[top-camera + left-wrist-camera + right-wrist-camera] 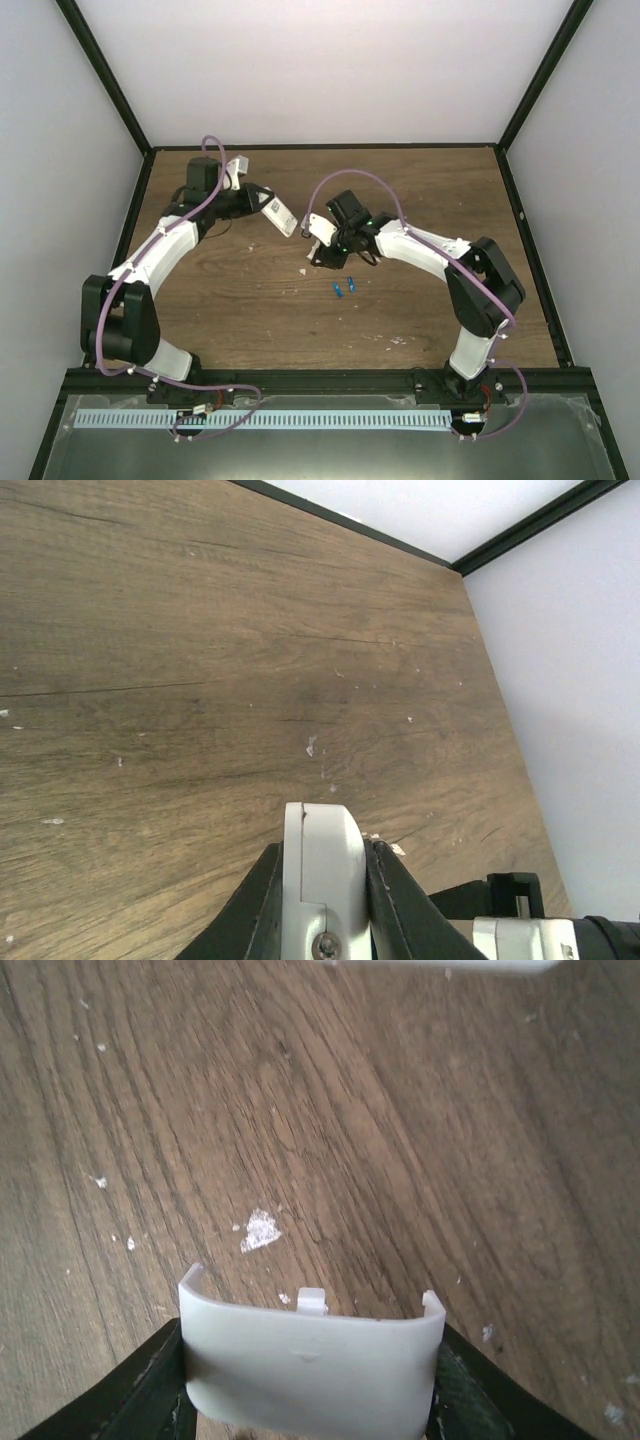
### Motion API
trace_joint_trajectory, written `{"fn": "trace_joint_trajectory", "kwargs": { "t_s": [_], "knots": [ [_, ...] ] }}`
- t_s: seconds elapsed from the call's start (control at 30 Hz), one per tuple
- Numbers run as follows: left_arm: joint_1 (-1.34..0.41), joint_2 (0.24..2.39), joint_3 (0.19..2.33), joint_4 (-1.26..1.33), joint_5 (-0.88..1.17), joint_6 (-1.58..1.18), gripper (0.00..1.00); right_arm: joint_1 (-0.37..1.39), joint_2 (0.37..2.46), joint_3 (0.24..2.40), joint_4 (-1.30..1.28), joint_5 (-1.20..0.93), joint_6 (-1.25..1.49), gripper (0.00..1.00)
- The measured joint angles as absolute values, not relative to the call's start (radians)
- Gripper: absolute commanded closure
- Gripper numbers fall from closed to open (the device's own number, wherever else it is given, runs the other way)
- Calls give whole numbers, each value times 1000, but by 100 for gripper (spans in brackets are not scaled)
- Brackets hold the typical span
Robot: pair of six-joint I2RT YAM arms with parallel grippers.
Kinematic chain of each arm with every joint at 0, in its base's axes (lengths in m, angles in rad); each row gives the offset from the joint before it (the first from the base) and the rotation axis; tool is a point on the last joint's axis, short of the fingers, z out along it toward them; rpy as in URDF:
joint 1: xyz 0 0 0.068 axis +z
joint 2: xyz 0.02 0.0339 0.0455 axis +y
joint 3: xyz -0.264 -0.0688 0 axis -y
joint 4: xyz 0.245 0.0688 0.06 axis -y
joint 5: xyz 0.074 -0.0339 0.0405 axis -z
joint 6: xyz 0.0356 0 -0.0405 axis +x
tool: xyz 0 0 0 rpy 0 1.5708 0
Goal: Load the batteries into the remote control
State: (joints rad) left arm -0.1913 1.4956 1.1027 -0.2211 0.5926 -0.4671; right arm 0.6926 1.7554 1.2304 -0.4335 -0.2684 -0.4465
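Observation:
My left gripper (262, 203) is shut on the white remote control (280, 213) and holds it above the table at the back left; in the left wrist view its end (320, 865) sits edge-on between the black fingers (405, 910). My right gripper (318, 240) is shut on the small white cover piece (319, 228), a curved piece with a centre tab, seen in the right wrist view (310, 1375). Two blue batteries (345, 288) lie on the wooden table (250, 300) just in front of the right gripper. The remote's face is hidden from me.
Black frame rails (320, 148) edge the table at the back and sides. White flecks (260, 1230) dot the wood. The remote's edge shows at the top of the right wrist view (440, 965). A metal tray with a white strip (260, 420) lies in front of the arm bases.

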Motion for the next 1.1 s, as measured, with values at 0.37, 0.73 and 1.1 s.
{"fn": "trace_joint_trajectory", "kwargs": {
  "t_s": [0.37,0.73,1.1],
  "knots": [
    [-173,1496,1077,-197,653,-467,100,606,1899,1198,-423,-119,-320,60],
    [-173,1448,905,-103,786,-487,100,580,1913,1206,-424,-54,-209,37],
    [-173,1266,609,96,811,-660,100,577,1773,1166,-450,-41,-144,22]
  ]
}}
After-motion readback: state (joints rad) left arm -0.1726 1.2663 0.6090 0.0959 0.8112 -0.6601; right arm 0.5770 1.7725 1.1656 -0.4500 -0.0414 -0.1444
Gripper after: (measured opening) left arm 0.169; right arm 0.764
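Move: The right hand still holds the cover; the bare table spot for it lies about 4 cm ahead, 7 cm right and 9 cm below. At that depth the left battery is some 3 cm back and 7 cm right, the right battery 2 cm back and 10 cm right. The remote is roughly 7 cm ahead, 8 cm left and 8 cm above. From the left hand, which grips the remote, the left battery lies about 12 cm back, 16 cm right, 20 cm below. Right hand lowers cover about 8 cm while moving right, opens, lifts clear; left brings remote back and down. ##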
